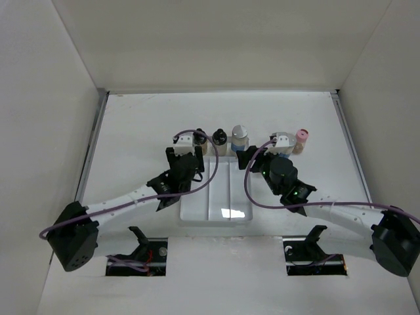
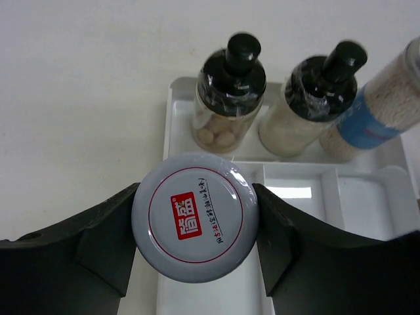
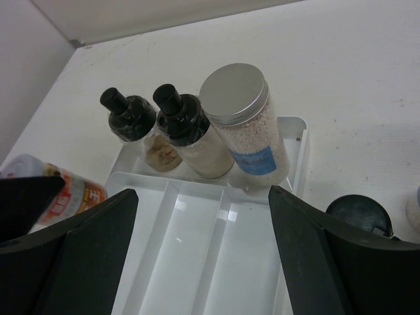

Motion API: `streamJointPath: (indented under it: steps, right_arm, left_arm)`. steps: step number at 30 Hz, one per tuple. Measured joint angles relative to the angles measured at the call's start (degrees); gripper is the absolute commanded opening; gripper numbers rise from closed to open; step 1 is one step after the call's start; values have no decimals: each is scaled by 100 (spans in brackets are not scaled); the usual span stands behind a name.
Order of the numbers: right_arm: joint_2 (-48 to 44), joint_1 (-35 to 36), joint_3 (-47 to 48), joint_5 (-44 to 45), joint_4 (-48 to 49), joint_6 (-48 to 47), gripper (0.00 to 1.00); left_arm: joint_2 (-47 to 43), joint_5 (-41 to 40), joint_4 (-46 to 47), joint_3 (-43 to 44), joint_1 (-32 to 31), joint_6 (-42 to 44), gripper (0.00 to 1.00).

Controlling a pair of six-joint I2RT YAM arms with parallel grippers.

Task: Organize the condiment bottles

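My left gripper (image 2: 195, 226) is shut on a jar with a white lid bearing a red square label (image 2: 195, 218), held over the left edge of the white divided tray (image 2: 367, 197). That jar also shows at the left of the right wrist view (image 3: 65, 190). Standing in the tray's back row are two black-capped bottles (image 2: 230, 92) (image 2: 318, 92) and a silver-capped bottle with a blue label (image 3: 239, 111). My right gripper (image 3: 203, 197) hangs open above the tray's long compartments, holding nothing. In the top view the left gripper (image 1: 190, 157) and right gripper (image 1: 248, 159) flank the tray's back.
A pink-capped bottle (image 1: 302, 138) stands on the table right of the tray (image 1: 216, 210). A black round lid (image 3: 359, 213) sits beside the tray's right edge. White walls enclose the table on three sides.
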Motion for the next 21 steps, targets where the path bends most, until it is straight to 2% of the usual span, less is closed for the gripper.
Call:
streamJointPath:
  steps: [6, 16, 18, 21]
  right_arm:
    - [0, -7, -33, 44, 9, 0, 87]
    - [-24, -39, -76, 66, 39, 0, 87]
    - [-24, -39, -76, 70, 44, -2, 88]
    - [-24, -42, -76, 70, 44, 0, 89]
  left_arm:
    - [855, 181, 315, 0, -105, 2, 42]
    - [1698, 304, 1167, -105, -90, 2, 45]
    - [1816, 271, 1294, -109, -92, 17, 49]
    - [1853, 258, 1412, -111, -98, 4, 63]
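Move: The left hand already holds the grey-lidded jar, and its spot, the far end of the tray's left compartment, lies about 4 cm to the hand's right, 2 cm ahead and 12 cm below. Beyond it on the tray's shelf, all some 11 cm ahead and 7 cm lower, stand the brown-filled bottle 3 cm to the right, the cream-filled bottle 12 cm right and the silver-lidded jar 20 cm right. From the right hand the spot is roughly 22 cm left, level and 15 cm below. The left hand lowers the grey-lidded jar about 7.5 cm into the tray's left compartment while easing it nearly 4 cm to the right, clear of the tray's left rim and just short of the brown-filled bottle on the shelf. Most of the sideways shift comes early, then it sinks more slowly almost straight down and levels off at the end, the wrist kept nearly as it was and the fingers still gripping the jar. ##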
